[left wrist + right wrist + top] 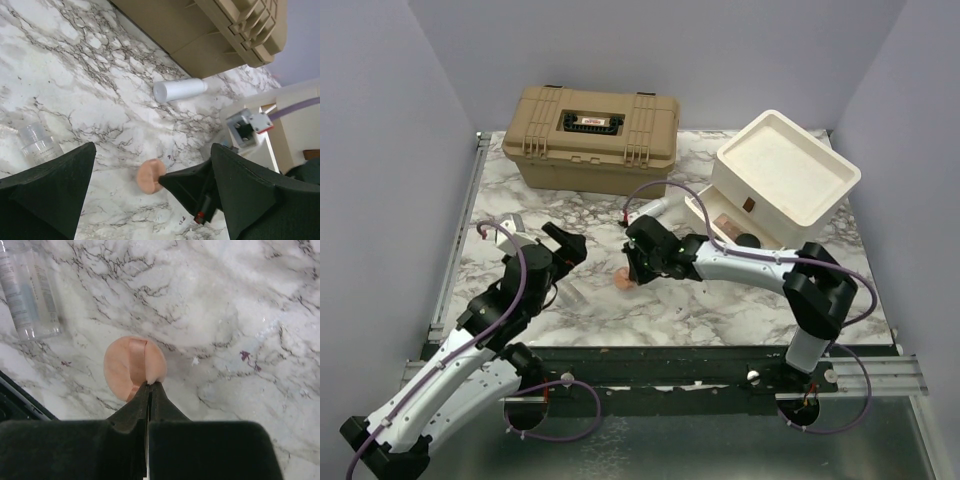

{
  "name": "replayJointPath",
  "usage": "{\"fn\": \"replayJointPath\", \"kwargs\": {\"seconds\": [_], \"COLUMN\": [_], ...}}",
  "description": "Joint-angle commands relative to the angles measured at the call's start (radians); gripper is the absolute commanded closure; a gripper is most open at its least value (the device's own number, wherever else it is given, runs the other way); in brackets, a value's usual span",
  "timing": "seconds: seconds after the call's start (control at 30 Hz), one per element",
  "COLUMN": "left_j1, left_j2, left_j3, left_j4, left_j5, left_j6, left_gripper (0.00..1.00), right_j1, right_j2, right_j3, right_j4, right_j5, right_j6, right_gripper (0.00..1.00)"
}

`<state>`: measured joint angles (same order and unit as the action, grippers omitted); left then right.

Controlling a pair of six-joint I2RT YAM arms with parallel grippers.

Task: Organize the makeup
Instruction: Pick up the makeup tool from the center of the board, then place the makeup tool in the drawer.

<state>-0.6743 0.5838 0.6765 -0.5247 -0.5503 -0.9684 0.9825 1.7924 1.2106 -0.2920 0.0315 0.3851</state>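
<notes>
A round peach makeup puff (125,367) is pinched at its edge by my right gripper (150,385), which is shut on it low over the marble table; the puff folds at the pinch. From above, the puff (622,280) shows just under the right gripper (632,270). My left gripper (565,245) hangs open to the left with nothing between its fingers. In the left wrist view the puff (148,176) lies ahead of the open left gripper (152,150). A pale cylindrical tube (180,90) lies near the tan case. A clear bottle (27,290) lies left of the puff.
A big tan latched case (590,135) stands at the back left. A white box (785,170) with a tray-like top stands at the back right, its lower drawer (720,225) pulled open toward the right arm. The pale tube (655,208) lies between them.
</notes>
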Motion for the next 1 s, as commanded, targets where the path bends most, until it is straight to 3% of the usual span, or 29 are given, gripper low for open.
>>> {"fn": "replayJointPath", "kwargs": {"seconds": [0.0,0.37,0.53,0.67,0.97], "left_j1": [0.004,0.005,0.004,0.004,0.004], "left_j2": [0.052,0.110,0.145,0.169,0.169], "left_j3": [-0.009,-0.014,-0.015,-0.008,-0.014], "left_j4": [0.019,0.083,0.105,0.109,0.113], "left_j5": [0.053,0.080,0.111,0.129,0.131], "left_j6": [0.014,0.014,0.001,0.003,-0.010], "left_gripper": [0.01,0.01,0.01,0.01,0.01], "right_j1": [0.006,0.005,-0.007,-0.079,-0.316], "right_j2": [-0.117,-0.592,-0.663,-0.702,-0.754], "right_j3": [-0.084,-0.305,-0.323,-0.328,-0.367], "right_j4": [0.017,0.106,0.022,-0.052,-0.088], "right_j5": [0.049,0.530,0.778,0.754,0.559], "right_j6": [0.075,0.102,0.172,0.292,0.340], "right_gripper": [1.00,1.00,1.00,1.00,1.00]}}
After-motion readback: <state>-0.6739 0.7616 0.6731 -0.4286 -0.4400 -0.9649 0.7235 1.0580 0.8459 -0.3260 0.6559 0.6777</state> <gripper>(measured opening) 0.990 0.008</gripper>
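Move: The right hand already holds the makeup tool, the flesh-coloured puff, some 5 cm above the board. The open drawer it is taken to lies about 23 cm to its right, 10 cm farther out and 4 cm higher, with the palette 21 cm right and 9 cm ahead and the black compact 25 cm right and 6 cm ahead. The white bottle lies 16 cm ahead and 4 cm right. From the left hand, the drawer is roughly 33 cm right, 10 cm ahead and 10 cm lower. Still pinching the puff in its shut fingers, the right hand swings about 23 cm to the right towards the open drawer, rising quickly by some 15 cm and reaching about 6 cm forward, while the wrist turns clockwise some 50 degrees and the fingers tip up out of their steep downward point; over the last stretch it sinks a couple of centimetres. The left hand, open and empty, eases a few centimetres right and down with hardly any turn. ##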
